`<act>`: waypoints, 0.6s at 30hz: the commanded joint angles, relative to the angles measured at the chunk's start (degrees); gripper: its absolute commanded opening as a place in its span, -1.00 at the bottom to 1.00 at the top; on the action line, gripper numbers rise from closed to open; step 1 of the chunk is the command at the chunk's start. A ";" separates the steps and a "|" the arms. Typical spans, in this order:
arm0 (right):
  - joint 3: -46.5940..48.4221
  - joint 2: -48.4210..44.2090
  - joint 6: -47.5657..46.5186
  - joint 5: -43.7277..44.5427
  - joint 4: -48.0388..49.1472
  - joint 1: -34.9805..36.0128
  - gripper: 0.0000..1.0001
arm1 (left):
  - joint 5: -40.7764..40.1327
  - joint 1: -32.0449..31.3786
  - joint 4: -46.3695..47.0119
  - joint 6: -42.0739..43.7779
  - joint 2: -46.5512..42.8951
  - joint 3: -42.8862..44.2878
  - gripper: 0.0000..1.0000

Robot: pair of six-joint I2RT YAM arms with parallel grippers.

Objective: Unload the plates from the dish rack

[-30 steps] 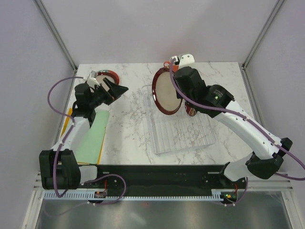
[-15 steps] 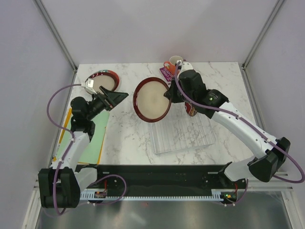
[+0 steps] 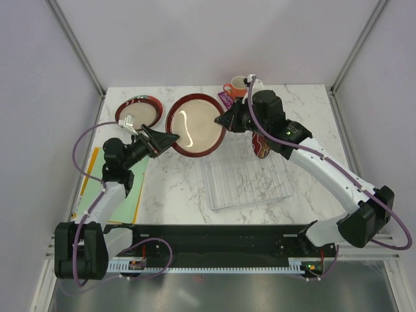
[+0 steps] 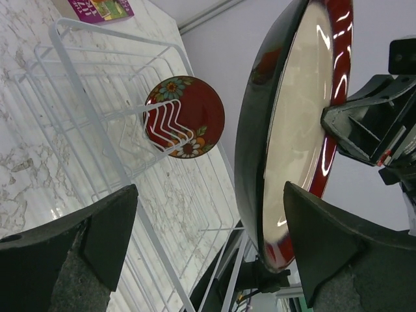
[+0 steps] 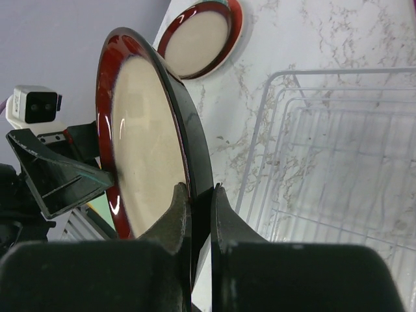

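Observation:
My right gripper [image 3: 229, 121] [image 5: 200, 192] is shut on the rim of a large red-rimmed cream plate [image 3: 195, 125] [image 5: 146, 149], which hangs tilted in the air left of the dish rack [image 3: 247, 174]. The left gripper [image 3: 167, 138] [image 4: 209, 192] stands open, and the plate's [image 4: 292, 130] lower left edge sits between its fingers without a grip. A small red floral plate [image 3: 261, 144] [image 4: 185, 117] stands upright in the rack [image 4: 97, 117] [image 5: 338, 149]. Another red-rimmed plate [image 3: 138, 112] [image 5: 201, 39] lies flat on the table at the back left.
A green mat [image 3: 122, 188] lies along the table's left side under the left arm. An orange mug [image 3: 235, 86] and a purple card [image 3: 227, 99] [image 4: 97, 8] sit at the back behind the rack. Frame posts rise at the back corners.
My right gripper has carried the large plate leftward from above the rack and tipped it flatter. The left gripper has moved a little toward the front and now straddles the carried plate's edge.

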 commanded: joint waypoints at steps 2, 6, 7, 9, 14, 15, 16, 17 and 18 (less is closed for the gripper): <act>-0.61 -0.60 5.82 -6.03 14.94 -0.10 -1.00 | 0.97 -1.05 6.60 -2.96 2.05 0.69 0.97; -2.02 -0.77 7.05 -7.35 16.61 -0.10 -1.00 | 0.71 -1.66 9.68 -3.93 4.15 1.13 0.76; -2.20 -0.86 7.14 -7.52 16.78 -0.10 -1.00 | 0.62 -1.66 10.99 -4.28 4.51 1.22 0.69; -2.99 -1.12 7.31 -7.96 17.05 -0.19 -1.00 | 0.53 -2.01 12.66 -4.54 5.74 1.39 0.40; -4.22 -1.82 7.31 -7.61 17.14 -0.19 -1.00 | 0.44 -2.63 12.93 -4.02 7.94 2.54 -0.66; -4.13 -1.74 7.31 -8.05 17.14 -0.10 -1.00 | 0.35 -2.63 12.93 -3.75 8.03 2.45 -0.83; -4.22 -1.56 7.31 -8.14 17.05 -0.10 -1.00 | 0.09 -2.63 12.93 -3.58 8.29 2.36 -0.95; -4.13 -1.47 7.31 -8.23 16.96 -0.10 -1.00 | 0.09 -2.72 13.02 -3.40 8.64 2.62 -0.95; -4.13 -1.39 7.05 -8.31 16.87 -0.19 -1.00 | 0.52 -2.72 13.11 -2.96 8.99 2.97 -0.95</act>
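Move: The left hand is open at the near-left rim of the plate the right hand holds up; the plate's middle lies about 9 cm to its right, 5 ahead and 3 higher. The stacked plates lie some 16 cm left of this hand, 14 ahead and 22 below; the rack's middle is 29 right, 7 back and 18 below. From the right hand the held plate's middle is about 9 cm left, level fore and aft, 4 lower. The left fingers close from wide open and pinch the plate's near-left rim, while that hand eases about 1.5 cm to the right and 1 cm forward into it. The right hand keeps its pinch on the opposite rim and lowers the plate towards the left gripper, some 3.5 cm down and a little left, with barely any turn. ##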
